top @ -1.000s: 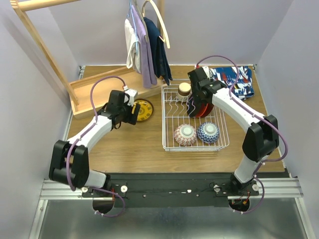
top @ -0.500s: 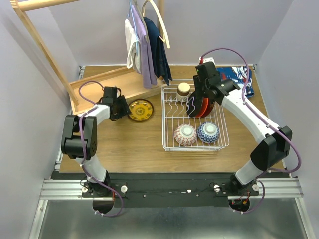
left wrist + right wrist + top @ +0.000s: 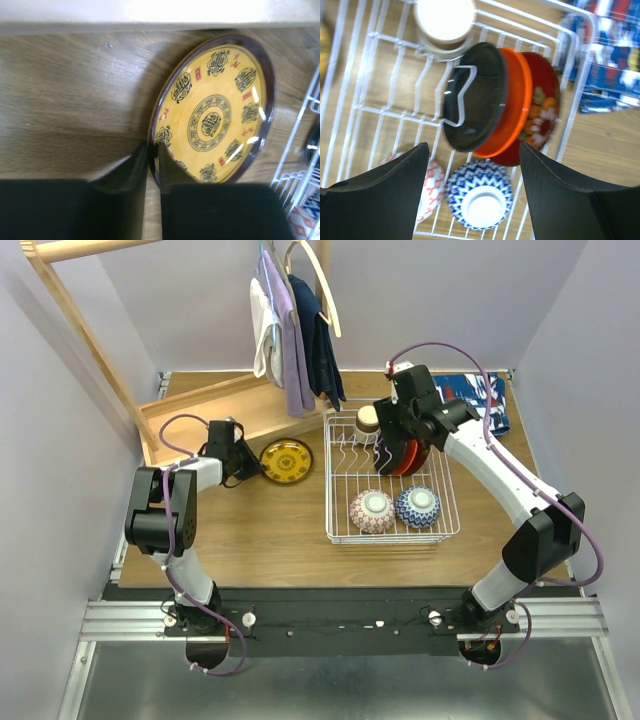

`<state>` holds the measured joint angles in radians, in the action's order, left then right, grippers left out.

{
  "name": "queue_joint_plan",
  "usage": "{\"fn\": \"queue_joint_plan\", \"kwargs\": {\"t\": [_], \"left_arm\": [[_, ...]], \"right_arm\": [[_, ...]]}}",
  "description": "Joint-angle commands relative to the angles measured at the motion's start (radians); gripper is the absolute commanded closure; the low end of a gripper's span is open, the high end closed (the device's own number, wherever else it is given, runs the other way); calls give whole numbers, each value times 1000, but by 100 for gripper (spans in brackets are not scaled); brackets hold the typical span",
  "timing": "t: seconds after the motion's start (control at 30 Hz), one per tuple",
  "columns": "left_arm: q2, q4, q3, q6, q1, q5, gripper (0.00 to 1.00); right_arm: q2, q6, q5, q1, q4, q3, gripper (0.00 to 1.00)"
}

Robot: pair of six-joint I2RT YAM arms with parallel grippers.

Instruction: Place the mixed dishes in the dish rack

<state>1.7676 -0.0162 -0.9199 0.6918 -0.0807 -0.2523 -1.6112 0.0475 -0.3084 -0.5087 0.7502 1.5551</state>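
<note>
The yellow-patterned plate [image 3: 286,460] lies on the table left of the white wire dish rack [image 3: 392,537]. My left gripper [image 3: 247,464] is shut on the plate's left rim [image 3: 215,115], one finger on each side [image 3: 151,152]. My right gripper [image 3: 390,435] hangs open and empty over the rack [image 3: 472,147]. Black [image 3: 475,100], orange [image 3: 512,110] and red floral [image 3: 542,110] plates stand in the tines. A blue bowl [image 3: 479,200] and a pink bowl [image 3: 434,185] sit upside down at the rack's front. The cup [image 3: 444,20] is at the back.
A wooden frame [image 3: 190,415] runs behind the left gripper, close to the plate. Clothes [image 3: 295,330] hang above the back of the table. A blue-red patterned cloth [image 3: 480,400] lies behind the rack at the right.
The left arm folded back to the left, and its gripper now sits on the yellow plate's left rim. The right gripper drew up and back a little from the standing plates.
</note>
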Motion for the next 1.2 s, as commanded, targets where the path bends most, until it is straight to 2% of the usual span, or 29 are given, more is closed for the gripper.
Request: {"fn": "queue_joint_plan", "kwargs": {"t": [0.0, 0.13, 0.2, 0.23, 0.27, 0.33, 0.4, 0.47, 0.57, 0.7, 0.87, 0.97, 1.07, 1.1, 1.17], "left_arm": [[-48, 15, 45, -47, 1, -57, 100], [-169, 90, 88, -170, 28, -135, 100], [-215, 136, 108, -240, 53, -180, 100], [-259, 156, 111, -323, 61, -212, 100], [-282, 182, 110, -375, 65, -258, 100], [-351, 275, 108, -513, 73, -316, 100], [-405, 358, 110, -599, 73, -488, 100], [-496, 441, 86, -774, 65, -577, 100], [-571, 570, 49, -904, 45, -594, 100], [-591, 691, -25, -957, 42, -611, 100], [-614, 696, -105, -946, 30, -601, 100], [-599, 667, -135, -919, 4, -585, 100], [-594, 563, -134, -845, -34, -543, 100], [-593, 491, -129, -830, -48, -527, 100], [-571, 461, -143, -805, -83, -507, 100]], "right_arm": [[-7, -38, 208, 2, 12, 11, 20], [0, -83, 339, 2, 3, -4, 20], [-3, -98, 455, 2, 8, 8, 20], [-15, -118, 516, 2, 38, 38, 19], [-19, -171, 642, 2, 52, 52, 20], [-35, -193, 731, 2, 69, 86, 20], [-74, -239, 816, 4, 83, 108, 21], [-123, -341, 909, 2, 126, 161, 25], [-176, -499, 1012, 4, 210, 232, 25], [-239, -616, 1123, 4, 284, 295, 23], [-283, -650, 1241, 2, 279, 293, 21], [-323, -701, 1292, 2, 322, 336, 22], [-331, -741, 1336, 2, 316, 339, 22], [-332, -724, 1345, 2, 304, 339, 22], [-338, -674, 1356, 2, 250, 338, 22]]}}
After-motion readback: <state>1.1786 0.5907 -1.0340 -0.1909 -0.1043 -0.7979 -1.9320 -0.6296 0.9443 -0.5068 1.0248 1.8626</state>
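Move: The yellow plate lies flat with its left rim between the left fingers, its middle about 6 cm to that hand's right and 2 cm ahead. The wooden tray's middle is some 12 cm ahead and 6 cm left; the dish rack's is roughly 32 cm right and 2 cm back. From the right hand, the plate is about 31 cm left, 2 cm ahead and 19 cm down; the racked plates stand 5 cm straight ahead, the pink bowl 8 cm back and 9 cm left, both lower. Up some 18 cm and back about 13 goes the left hand, once its fingers shut fully on the yellow plate's rim, turning roughly 50 degrees clockwise and tipping its fingers up as it brings the plate round; late on it edges right. Meanwhile the open right hand swings left across the rack and somewhat back, turning strongly counter-clockwise towards the plate. ##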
